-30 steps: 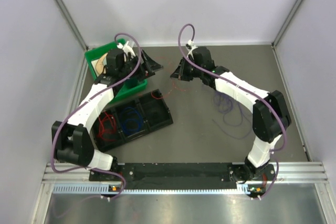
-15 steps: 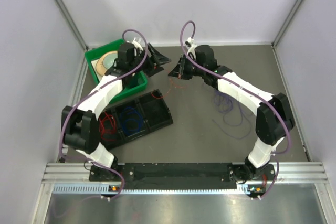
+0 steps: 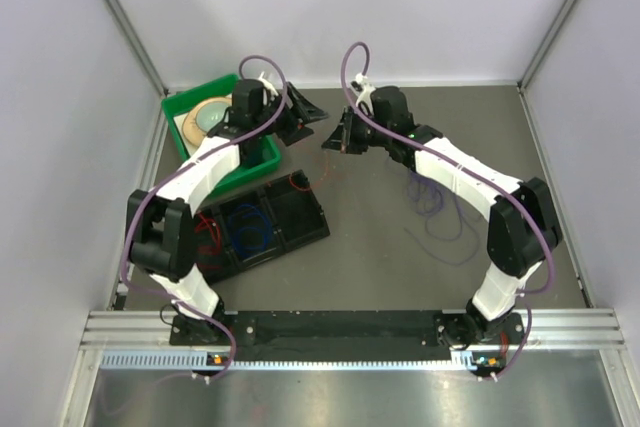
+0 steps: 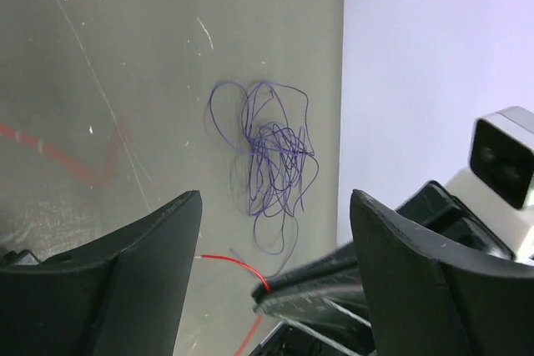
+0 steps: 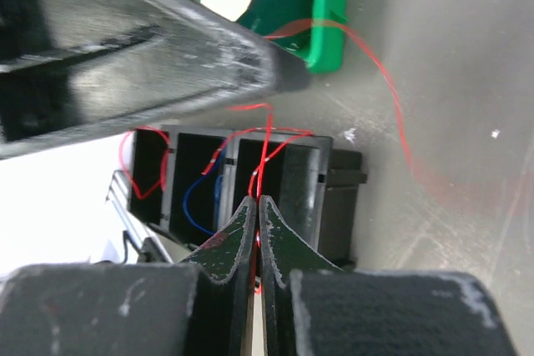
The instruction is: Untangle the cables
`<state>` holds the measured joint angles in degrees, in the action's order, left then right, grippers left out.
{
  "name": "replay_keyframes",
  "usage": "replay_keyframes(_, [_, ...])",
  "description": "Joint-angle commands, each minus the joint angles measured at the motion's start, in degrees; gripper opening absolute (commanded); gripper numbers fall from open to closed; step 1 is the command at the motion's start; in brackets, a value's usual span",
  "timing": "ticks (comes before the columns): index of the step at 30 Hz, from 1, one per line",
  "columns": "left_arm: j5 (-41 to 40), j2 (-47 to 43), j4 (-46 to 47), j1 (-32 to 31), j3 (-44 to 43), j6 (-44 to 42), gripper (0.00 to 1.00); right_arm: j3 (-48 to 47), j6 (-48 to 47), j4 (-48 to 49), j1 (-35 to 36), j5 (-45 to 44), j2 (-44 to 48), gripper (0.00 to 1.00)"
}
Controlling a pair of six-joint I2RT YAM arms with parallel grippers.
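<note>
My right gripper (image 3: pixel 335 140) (image 5: pixel 257 203) is shut on a thin red cable (image 5: pixel 267 143), which runs down to the black tray (image 5: pixel 342 193). My left gripper (image 3: pixel 303 121) (image 4: pixel 275 198) stands open just left of it. The right gripper's tips and the red cable's end (image 4: pixel 238 263) lie just in front of the left fingers (image 4: pixel 146 264) without touching them. A purple cable tangle (image 3: pixel 438 209) (image 4: pixel 271 156) lies loose on the table on the right. A red coil (image 3: pixel 206 236) and a blue coil (image 3: pixel 248 231) sit in separate tray compartments.
A green bin (image 3: pixel 262 153) (image 5: pixel 329 14) holding a round roll stands at the back left, beside the black three-compartment tray (image 3: pixel 312 219). Enclosure walls stand close behind and on both sides. A stretch of the red cable is over the table.
My left gripper has moved a little to the right, still just beside the right gripper. The right gripper has stayed shut on the red cable, almost in place.
</note>
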<state>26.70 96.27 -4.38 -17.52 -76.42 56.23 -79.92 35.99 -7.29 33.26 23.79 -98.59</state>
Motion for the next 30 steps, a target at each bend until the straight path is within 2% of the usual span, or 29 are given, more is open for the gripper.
replay_keyframes(1, [-0.77,-5.03,-4.3,0.03,-4.78,-4.01,0.77,-3.05,-3.46,-1.93,0.41,-2.96,2.87,0.0])
replay_keyframes(6, [-2.35,-8.37,-10.72,-0.06,-5.05,-5.95,0.78,-3.14,-3.64,-1.33,0.32,-3.22,2.08,0.0])
replay_keyframes(10, [-2.53,-9.52,-12.05,-0.06,-4.0,-6.22,0.78,-3.05,-2.94,-0.62,0.32,-3.31,1.82,0.0])
replay_keyframes(13, [-4.02,-9.52,-11.35,0.2,-1.37,-5.08,0.78,-3.31,-2.76,-3.24,-0.03,-6.9,1.38,0.0])
replay_keyframes(16, [-5.51,-8.65,-10.3,0.38,0.57,-5.34,0.78,-2.61,-2.24,-3.34,-1.87,-11.57,-1.51,0.0])
replay_keyframes(21, [-6.04,-4.69,-12.76,-1.2,-0.66,-9.28,0.76,-3.4,-0.22,-0.01,-4.07,-13.59,-8.36,0.0])
replay_keyframes(23, [-9.11,-4.34,-14.41,-2.34,-0.74,-10.69,0.77,-5.33,0.66,-1.49,-5.13,-16.39,-10.13,0.0])
replay_keyframes(25, [-9.38,-4.68,-14.52,-2.69,-0.31,-12.1,0.77,-5.08,2.06,-0.19,-7.14,-15.45,-11.54,0.0])
replay_keyframes(27, [-11.49,-4.86,-15.83,-3.31,-0.22,-14.37,0.77,-5.33,2.77,0.97,-8.11,-10.71,-12.59,0.36])
replay_keyframes(29, [-13.15,-4.34,-16.97,-3.92,-1.0,-16.23,0.79,-8.22,0.85,-2.1,-8.3,-9.29,-14.18,0.72])
replay_keyframes(30, [-14.12,-3.99,-18.37,-4.27,-1.44,-17.98,0.79,-8.58,0.32,-3.25,-8.29,-9.29,-13.83,0.77])
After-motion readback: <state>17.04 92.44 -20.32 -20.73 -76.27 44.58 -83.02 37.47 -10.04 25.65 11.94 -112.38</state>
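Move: The right hand holds the red cable pinched in shut fingers; the bare table patch it is taken to lies about 8 cm ahead, 6 cm to its right and 22 cm below. From this hand, the black tray's empty compartment is some 5 cm back and 8 cm left, the purple cable level and 27 cm right, both about 20 cm below. The pinched red cable is some 6 cm back, 2 cm right and 2 cm below the open left hand, with the green mug 4 cm ahead and 17 cm left, about 17 cm below. The right hand, still pinching the red cable, barely shifts at first, then sweeps down about 11 cm while going forward and to its right, away from the black tray, turning some 20 degrees clockwise, and opens its fingers wide only at the very end to let the cable go above the table. The left hand, open throughout, backs off about 3 cm while rising 4 cm, then sinks some 8 cm towards the table and rolls its left side up about 15 degrees. ##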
